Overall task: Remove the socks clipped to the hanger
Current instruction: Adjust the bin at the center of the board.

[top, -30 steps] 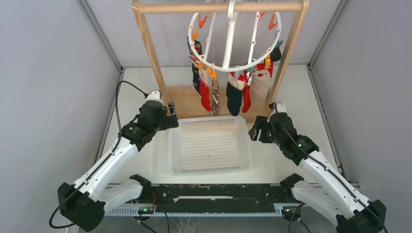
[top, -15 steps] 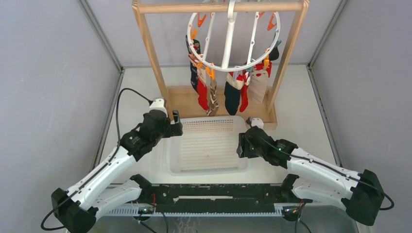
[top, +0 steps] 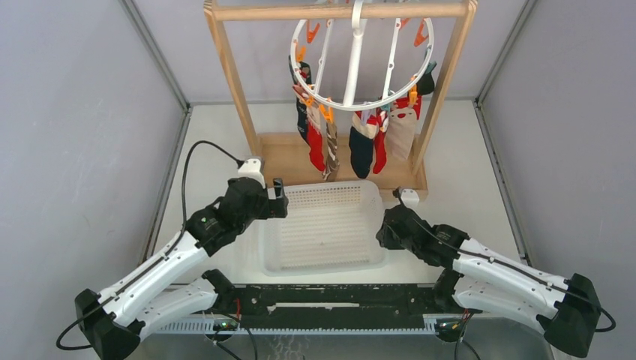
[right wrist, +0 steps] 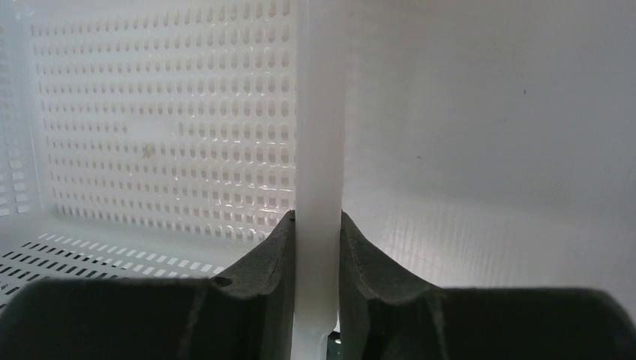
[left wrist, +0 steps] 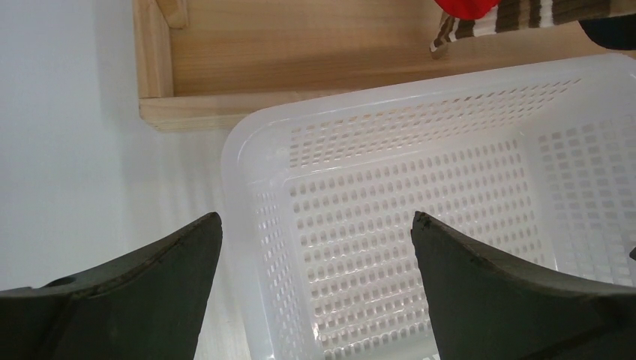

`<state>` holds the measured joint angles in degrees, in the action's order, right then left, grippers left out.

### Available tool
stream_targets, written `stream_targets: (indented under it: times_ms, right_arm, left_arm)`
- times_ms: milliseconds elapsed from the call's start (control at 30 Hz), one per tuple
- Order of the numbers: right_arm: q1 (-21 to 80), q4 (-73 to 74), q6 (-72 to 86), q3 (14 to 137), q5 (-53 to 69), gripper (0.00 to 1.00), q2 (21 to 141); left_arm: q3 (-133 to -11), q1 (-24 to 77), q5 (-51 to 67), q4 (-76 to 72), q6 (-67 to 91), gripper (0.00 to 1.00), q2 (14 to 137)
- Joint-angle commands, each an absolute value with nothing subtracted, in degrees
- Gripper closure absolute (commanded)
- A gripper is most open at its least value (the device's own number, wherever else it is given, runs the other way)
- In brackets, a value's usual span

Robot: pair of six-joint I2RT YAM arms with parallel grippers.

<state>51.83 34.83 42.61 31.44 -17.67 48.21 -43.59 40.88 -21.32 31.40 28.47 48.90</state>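
Observation:
The white ring hanger hangs from the rack's top bar with several socks clipped to its near side: red, navy, striped, cream. My left gripper is open, its fingers well above the left rim of the white basket. A red sock tip and a striped sock show at the top of the left wrist view. My right gripper is shut on the basket's right rim, both pads pressed against the plastic.
The wooden frame rack stands at the back on a wooden base, right behind the basket. Grey walls close in on both sides. The arm bases sit at the near edge.
My right arm swung down and left from beside the rack to the basket's right rim and closed on it. My left gripper slid right to above the basket's left rim, still open.

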Motion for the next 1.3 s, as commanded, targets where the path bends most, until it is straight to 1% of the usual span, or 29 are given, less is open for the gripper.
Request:
stream_targets:
  times_ms: [0,167,433,700,900,1133,1267]
  right_arm:
    - [53.31,37.09,43.76,30.69,-19.07,0.74,45.16]
    - [55.78,40.11,45.88,30.31,-20.41,0.75,43.14]
    - [64.82,45.04,57.64,29.09,-27.44,0.76,41.82]
    - [70.58,51.12,68.90,29.18,-34.18,0.83,39.06]
    - [72.27,54.67,73.68,29.18,-37.20,0.83,39.21]
    - [73.17,53.81,71.52,29.18,-36.51,0.79,39.07]
    - [73.86,56.87,71.74,29.18,-36.90,0.78,37.41]
  left_arm:
    - [-45.15,42.92,-22.68,29.41,28.21,0.00,48.17]
    - [-45.17,45.04,-24.62,30.05,28.48,0.00,47.32]
    - [-43.74,46.70,-26.60,29.97,30.70,0.00,45.79]
    - [-42.58,47.99,-27.49,28.96,32.96,0.00,45.26]
    - [-41.86,48.81,-28.24,28.42,33.83,0.00,44.80]
    - [-41.97,49.70,-28.63,28.77,33.93,0.00,44.10]
    - [-41.42,49.98,-29.00,28.92,34.38,0.00,43.65]
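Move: The right gripper already pinches the bin's right rim near its front corner; the bin's middle lies about 17 cm to its left, some 4 cm ahead and 4 cm lower. The wooden stand's base is roughly 24 cm ahead and 12 cm left, some 6 cm lower; the striped sock hangs about 23 cm ahead, 15 cm left and 8 cm higher. From the open left gripper, the bin's middle is about 11 cm right, 6 cm back and 13 cm lower. Keep the right gripper's pinch on the bin's rim and drag the rim straight back about 5 cm, away from the wooden stand, at an even height; then ease it a couple of centimetres right while turning the hand some 10 degrees clockwise. Let the open left gripper drift slightly back, right and up, still holding nothing. ##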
